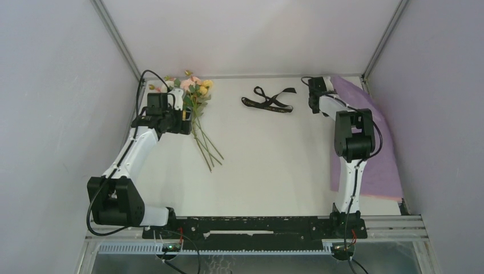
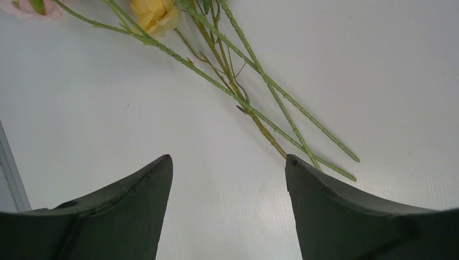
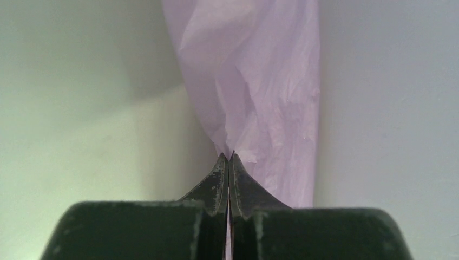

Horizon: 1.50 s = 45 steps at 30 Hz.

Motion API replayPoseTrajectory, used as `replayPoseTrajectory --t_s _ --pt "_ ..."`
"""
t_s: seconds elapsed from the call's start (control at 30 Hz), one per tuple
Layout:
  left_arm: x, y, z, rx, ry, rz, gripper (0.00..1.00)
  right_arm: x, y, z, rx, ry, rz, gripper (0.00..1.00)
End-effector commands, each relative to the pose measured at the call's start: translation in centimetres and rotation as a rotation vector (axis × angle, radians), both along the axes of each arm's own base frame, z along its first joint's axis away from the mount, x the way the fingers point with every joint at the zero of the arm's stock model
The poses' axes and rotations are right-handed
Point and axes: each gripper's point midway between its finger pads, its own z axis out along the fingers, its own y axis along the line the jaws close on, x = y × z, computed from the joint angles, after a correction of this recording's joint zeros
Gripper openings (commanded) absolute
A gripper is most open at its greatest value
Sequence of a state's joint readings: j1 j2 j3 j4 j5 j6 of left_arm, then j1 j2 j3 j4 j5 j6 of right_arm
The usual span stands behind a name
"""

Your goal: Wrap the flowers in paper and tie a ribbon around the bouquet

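Note:
The flowers (image 1: pixel 196 90) lie at the far left of the table, pink, yellow and white blooms with thin green stems (image 2: pixel 246 105) fanning toward the near side. My left gripper (image 2: pixel 229 162) hovers open just beside the stems, with only bare table between its fingers. The black ribbon (image 1: pixel 268 101) lies looped at the far middle. The lilac paper (image 1: pixel 374 145) lies along the right side. Its left edge (image 3: pixel 260 81) is lifted and crumpled, and my right gripper (image 3: pixel 229 157) is shut on it, with a thin strip of the sheet showing between the jaws.
Grey enclosure walls stand close on the left, right and back. The right wall (image 1: pixel 439 114) runs just beyond the paper. A metal rail (image 1: pixel 257 225) with both arm bases crosses the near edge. White tabletop (image 1: pixel 274 160) lies between the stems and the paper.

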State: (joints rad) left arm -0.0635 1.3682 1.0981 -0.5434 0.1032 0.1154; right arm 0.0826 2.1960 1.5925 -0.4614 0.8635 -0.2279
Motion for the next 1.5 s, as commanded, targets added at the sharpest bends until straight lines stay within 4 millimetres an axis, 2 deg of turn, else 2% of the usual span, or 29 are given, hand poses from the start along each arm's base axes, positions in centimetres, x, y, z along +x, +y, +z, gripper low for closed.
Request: replayPoseTrajectory --t_s 0.0,0.1,0.27,0.33,0.4,0.47,0.53,0.6,0.7,0.83,1.0,1.07,1.13,1.17,1.27,1.33,1.4,1.47 --pt "1.5 -0.1 4.2 0.020 -0.111 -0.025 0.81 0.6 7.9 6.5 0.198 -0.232 0.098 0.00" --pt "1.5 0.1 4.0 0.032 -0.106 -0.028 0.82 0.0 11.9 9.3 0.338 -0.337 0.154 0.00" --pt "1.5 -0.1 3.5 0.030 -0.089 -0.042 0.82 -1.2 18.8 15.9 0.585 -0.543 0.296 0.00" --pt "1.6 -0.3 2.9 0.019 -0.071 -0.042 0.82 -2.4 22.6 18.2 0.702 -0.602 0.392 0.00" --pt "2.0 -0.6 2.1 -0.010 -0.045 -0.022 0.81 -3.8 26.1 19.2 0.788 -0.614 0.476 0.00" --pt "2.5 -1.4 1.3 -0.053 -0.011 -0.006 0.76 -5.1 29.5 19.4 0.866 -0.597 0.548 0.00" --pt "3.0 -3.3 0.6 -0.092 0.026 -0.018 0.71 -6.5 33.0 19.1 0.936 -0.557 0.626 0.00" --pt "3.6 -5.6 0.0 -0.117 0.058 -0.061 0.69 -7.5 35.3 18.7 1.009 -0.518 0.656 0.00" --pt "5.6 -8.3 -2.3 -0.179 0.110 -0.035 0.62 -8.7 37.7 18.1 1.120 -0.471 0.673 0.00" --pt "9.2 -9.1 -5.8 -0.213 0.190 0.107 0.47 -9.6 39.3 17.1 1.198 -0.419 0.677 0.00" --pt "11.5 -7.8 -10.2 -0.168 0.277 0.257 0.41 -10.9 41.4 15.1 1.248 -0.330 0.685 0.00" --pt "11.8 -6.5 -11.3 -0.157 0.305 0.321 0.41 -11.6 42.7 14.6 1.283 -0.293 0.709 0.00" --pt "11.8 -4.0 -11.9 -0.131 0.315 0.399 0.40 -11.9 43.9 14.4 1.317 -0.280 0.719 0.00" --pt "11.7 -3.4 -12.0 -0.163 0.330 0.399 0.37 -12.0 44.5 14.4 1.338 -0.280 0.721 0.00" --pt "10.6 -3.3 -12.0 -0.309 0.402 0.389 0.36 -12.0 46.6 14.4 1.404 -0.292 0.725 0.00" --pt "10.5 -2.5 -11.3 -0.312 0.401 0.404 0.36 -11.8 48.3 14.4 1.431 -0.323 0.739 0.00" --pt "10.8 -0.1 -10.2 -0.232 0.345 0.453 0.35 -11.4 49.9 14.1 1.466 -0.344 0.742 0.00" --pt "11.0 2.6 -9.2 -0.189 0.296 0.504 0.35 -11.0 51.7 14.2 1.501 -0.327 0.760 0.07"
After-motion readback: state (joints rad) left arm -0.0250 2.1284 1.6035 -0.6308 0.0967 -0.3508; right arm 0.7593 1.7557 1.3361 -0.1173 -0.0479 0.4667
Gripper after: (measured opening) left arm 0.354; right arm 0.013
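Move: The flower stems, where they cross below the leaves, lie about 11 cm ahead of the left hand, 6 cm to its right and 13 cm below; the blossoms are some 22 cm straight ahead, the loose stem ends 9 cm back and 15 cm right. The right hand has the paper's edge, with the sheet's middle 11 cm back and 2 cm right; the stem crossing it heads for lies level ahead, about 63 cm left, and the black ribbon 9 cm ahead and 36 cm left. Leftward in a high arc, the right hand keeps its pinch and pulls the paper some 47 cm towards the flowers, drawing back 12 cm, rising then partly sinking, its fingers swinging nearly 90 degrees from rightward to forward-left. The left hand goes down and forward on the right of the stems, then sweeps about 9 cm left, pushing them with its left finger, gripper about half closed, turning counter-clockwise. ##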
